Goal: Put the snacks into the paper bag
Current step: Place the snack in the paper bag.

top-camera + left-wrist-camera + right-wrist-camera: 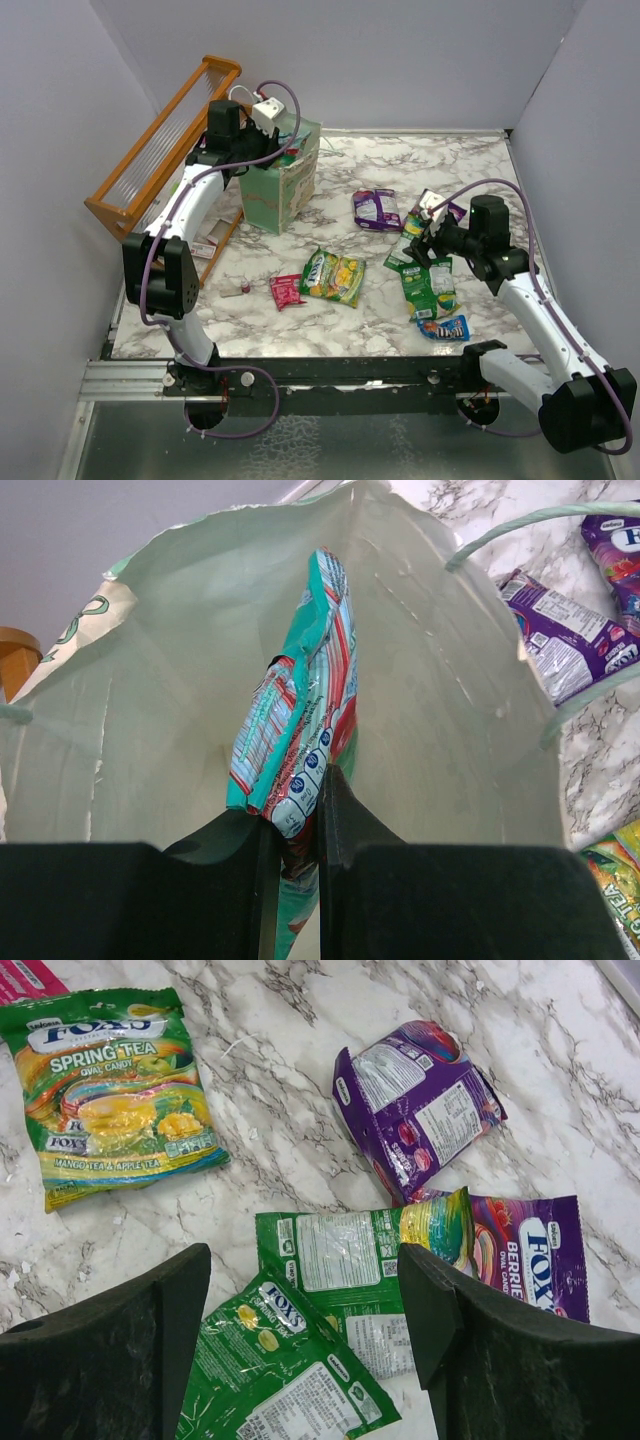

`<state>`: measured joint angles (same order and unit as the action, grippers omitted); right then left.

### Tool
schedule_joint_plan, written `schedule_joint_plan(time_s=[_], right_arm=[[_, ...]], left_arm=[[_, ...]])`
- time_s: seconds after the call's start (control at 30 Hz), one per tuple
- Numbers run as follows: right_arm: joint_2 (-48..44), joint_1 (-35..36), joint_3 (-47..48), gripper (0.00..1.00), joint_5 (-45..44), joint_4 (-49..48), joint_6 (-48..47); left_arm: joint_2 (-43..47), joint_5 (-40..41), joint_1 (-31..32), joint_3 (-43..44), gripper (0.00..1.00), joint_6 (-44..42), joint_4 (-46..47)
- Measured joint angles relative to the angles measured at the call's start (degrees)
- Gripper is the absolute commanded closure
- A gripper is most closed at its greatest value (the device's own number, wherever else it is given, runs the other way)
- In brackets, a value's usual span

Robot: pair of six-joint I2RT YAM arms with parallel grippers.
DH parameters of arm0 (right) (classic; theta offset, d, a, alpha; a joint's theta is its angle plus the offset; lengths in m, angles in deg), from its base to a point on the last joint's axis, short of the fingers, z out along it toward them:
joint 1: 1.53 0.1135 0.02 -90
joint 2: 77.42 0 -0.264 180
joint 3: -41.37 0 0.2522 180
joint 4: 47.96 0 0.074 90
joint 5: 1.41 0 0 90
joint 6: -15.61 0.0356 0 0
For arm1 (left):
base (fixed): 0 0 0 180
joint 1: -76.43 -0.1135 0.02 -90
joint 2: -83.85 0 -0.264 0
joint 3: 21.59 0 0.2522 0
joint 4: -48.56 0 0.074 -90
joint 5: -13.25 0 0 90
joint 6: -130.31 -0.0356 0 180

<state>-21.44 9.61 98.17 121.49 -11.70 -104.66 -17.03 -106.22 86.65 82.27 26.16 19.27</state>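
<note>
The mint-green paper bag stands at the back left with its mouth open. My left gripper hangs over that mouth, shut on a teal and red snack packet that hangs down inside the bag. My right gripper is open, a little above two overlapping green packets, touching neither. Beside them lie a purple packet, a berries packet and a yellow-green spring tea packet. On the table I also see a red packet and a blue packet.
An orange slatted rack leans against the left wall, close behind the left arm. A tiny red-capped tube lies next to the red packet. Grey walls close off the back and both sides of the marble table.
</note>
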Motion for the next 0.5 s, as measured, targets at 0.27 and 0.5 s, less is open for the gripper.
schedule_joint_plan(time_s=[0.27,0.5], right_arm=[[0.3,0.0,0.0,0.23,0.0,0.0,0.0],[0.6,0.0,0.0,0.22,0.0,0.0,0.0]], left_arm=[[-1.1,0.6,0.0,2.4,0.68,0.0,-3.1],[-0.6,1.3,0.0,3.5,0.55,-0.6,-3.0]])
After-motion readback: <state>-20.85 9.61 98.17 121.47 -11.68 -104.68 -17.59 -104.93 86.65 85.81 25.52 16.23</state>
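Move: The paper bag that the held teal snack goes into stands right around the left fingers, its middle about 2 cm ahead and some 12 cm below them. The purple snack lies roughly 28 cm to that hand's right and level with it; the yellow-green snack is some 15 cm right and 20 cm back, the red packet about 2 cm right and 23 cm back, all some 24 cm lower. From the right hand, the paper bag is about 39 cm left and 23 cm ahead. The teal snack, already hanging in the mouth of the paper bag, is let go as the left fingers open from nearly shut to a bit under half wide. The hand stays almost in place above the bag's bottom, dipping barely half a centimetre before the release, then easing up about 1.5 cm with the fingers still parting. ##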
